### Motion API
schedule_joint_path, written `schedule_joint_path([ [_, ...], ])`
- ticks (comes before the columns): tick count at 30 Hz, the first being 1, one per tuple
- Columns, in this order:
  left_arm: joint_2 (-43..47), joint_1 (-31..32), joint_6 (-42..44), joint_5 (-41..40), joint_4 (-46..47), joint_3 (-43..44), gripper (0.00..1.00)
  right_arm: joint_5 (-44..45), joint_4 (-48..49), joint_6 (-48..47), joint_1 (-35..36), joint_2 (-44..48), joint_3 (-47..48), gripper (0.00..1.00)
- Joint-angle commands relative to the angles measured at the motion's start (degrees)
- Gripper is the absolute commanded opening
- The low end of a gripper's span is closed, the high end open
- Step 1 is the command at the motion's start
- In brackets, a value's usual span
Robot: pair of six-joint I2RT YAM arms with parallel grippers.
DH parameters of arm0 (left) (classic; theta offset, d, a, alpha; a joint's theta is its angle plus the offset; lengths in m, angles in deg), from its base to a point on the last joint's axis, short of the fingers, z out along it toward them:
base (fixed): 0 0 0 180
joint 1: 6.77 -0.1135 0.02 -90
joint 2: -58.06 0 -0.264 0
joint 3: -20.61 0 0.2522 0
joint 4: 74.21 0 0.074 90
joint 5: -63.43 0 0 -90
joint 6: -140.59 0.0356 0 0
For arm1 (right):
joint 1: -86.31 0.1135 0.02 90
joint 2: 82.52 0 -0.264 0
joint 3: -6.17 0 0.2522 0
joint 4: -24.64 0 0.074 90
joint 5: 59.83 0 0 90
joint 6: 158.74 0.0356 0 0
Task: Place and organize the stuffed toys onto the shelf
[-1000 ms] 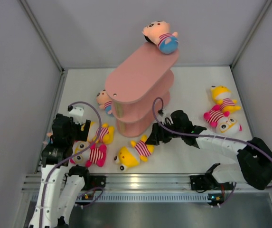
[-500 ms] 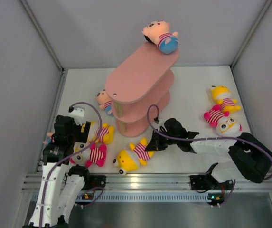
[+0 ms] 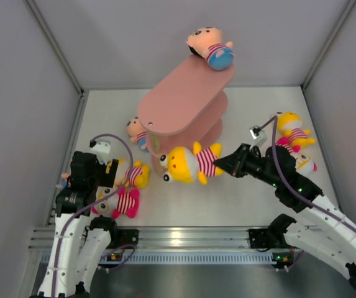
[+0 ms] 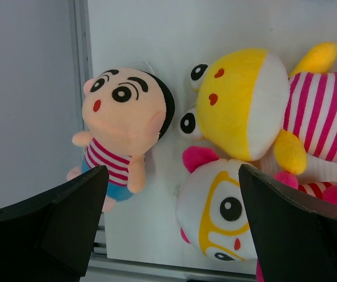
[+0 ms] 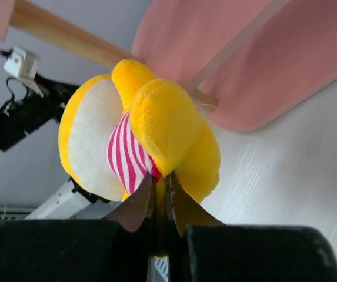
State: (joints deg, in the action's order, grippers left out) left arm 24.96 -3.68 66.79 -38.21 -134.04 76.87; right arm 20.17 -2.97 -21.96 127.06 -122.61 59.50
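My right gripper [image 3: 220,163] [image 5: 161,187] is shut on a foot of a yellow stuffed toy [image 3: 189,165] [image 5: 167,126] in a striped shirt, held off the table in front of the pink shelf [image 3: 184,102] [image 5: 233,53], level with its lower tiers. A peach-headed doll [image 3: 210,48] lies on the top tier. My left gripper [image 3: 103,183] [image 4: 171,229] hangs open above a peach doll [image 4: 124,126], a yellow toy [image 4: 256,111] and a pink white-faced toy [image 4: 227,214], with nothing between its fingers [image 4: 68,211].
Another peach doll [image 3: 136,132] lies on the table left of the shelf's base. A yellow toy [image 3: 291,128] and a pink one [image 3: 302,162] lie at the right, partly behind my right arm. Grey walls enclose the table; a metal rail runs along the near edge.
My right gripper closed on the yellow toy that lay on the table near the front, then lifted it up and back toward the shelf. The left arm has stayed put.
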Motion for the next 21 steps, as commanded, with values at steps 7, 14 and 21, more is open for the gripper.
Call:
schedule_joint_path([
  [7,1.5,-0.4,-0.7,-1.0,0.4,0.0,0.99,6.4,3.4,7.3,-15.0,-10.0,10.1,0.00],
  [14,1.6,-0.3,-0.7,-1.4,0.4,-0.2,0.99,19.4,16.3,17.4,-16.9,-21.1,10.6,0.00],
  [21,1.5,-0.3,-0.7,-1.3,0.4,-0.3,0.98,24.5,20.3,23.4,-17.0,-27.7,11.8,0.00],
])
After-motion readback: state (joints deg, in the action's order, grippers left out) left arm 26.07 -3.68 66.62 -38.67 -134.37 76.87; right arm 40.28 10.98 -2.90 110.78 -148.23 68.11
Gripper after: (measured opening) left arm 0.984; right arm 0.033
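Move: The right hand holds the yellow toy by a leg, its head out to the left. It goes for the far end of the shelf's middle tier, roughly 23 cm ahead, straight in line and 5 cm lower; the tier's near end stands about 7 cm ahead and 20 cm to the hand's left. The boy toy on the top board is some 30 cm ahead, 1 cm left and 19 cm above. From the left hand, that far end is about 22 cm ahead, 40 cm right, 2 cm above. Still pinching the yellow toy's leg in its shut fingers, the right hand carries it forward about 18 cm and some 6 cm to the right along the shelf's open right side, rising 2 or 3 cm at first and then sinking back to its starting height. On the way the wrist turns clockwise some 40 degrees and tips down a little, bringing the toy head first towards the gap under the top board at the tier's far end. ##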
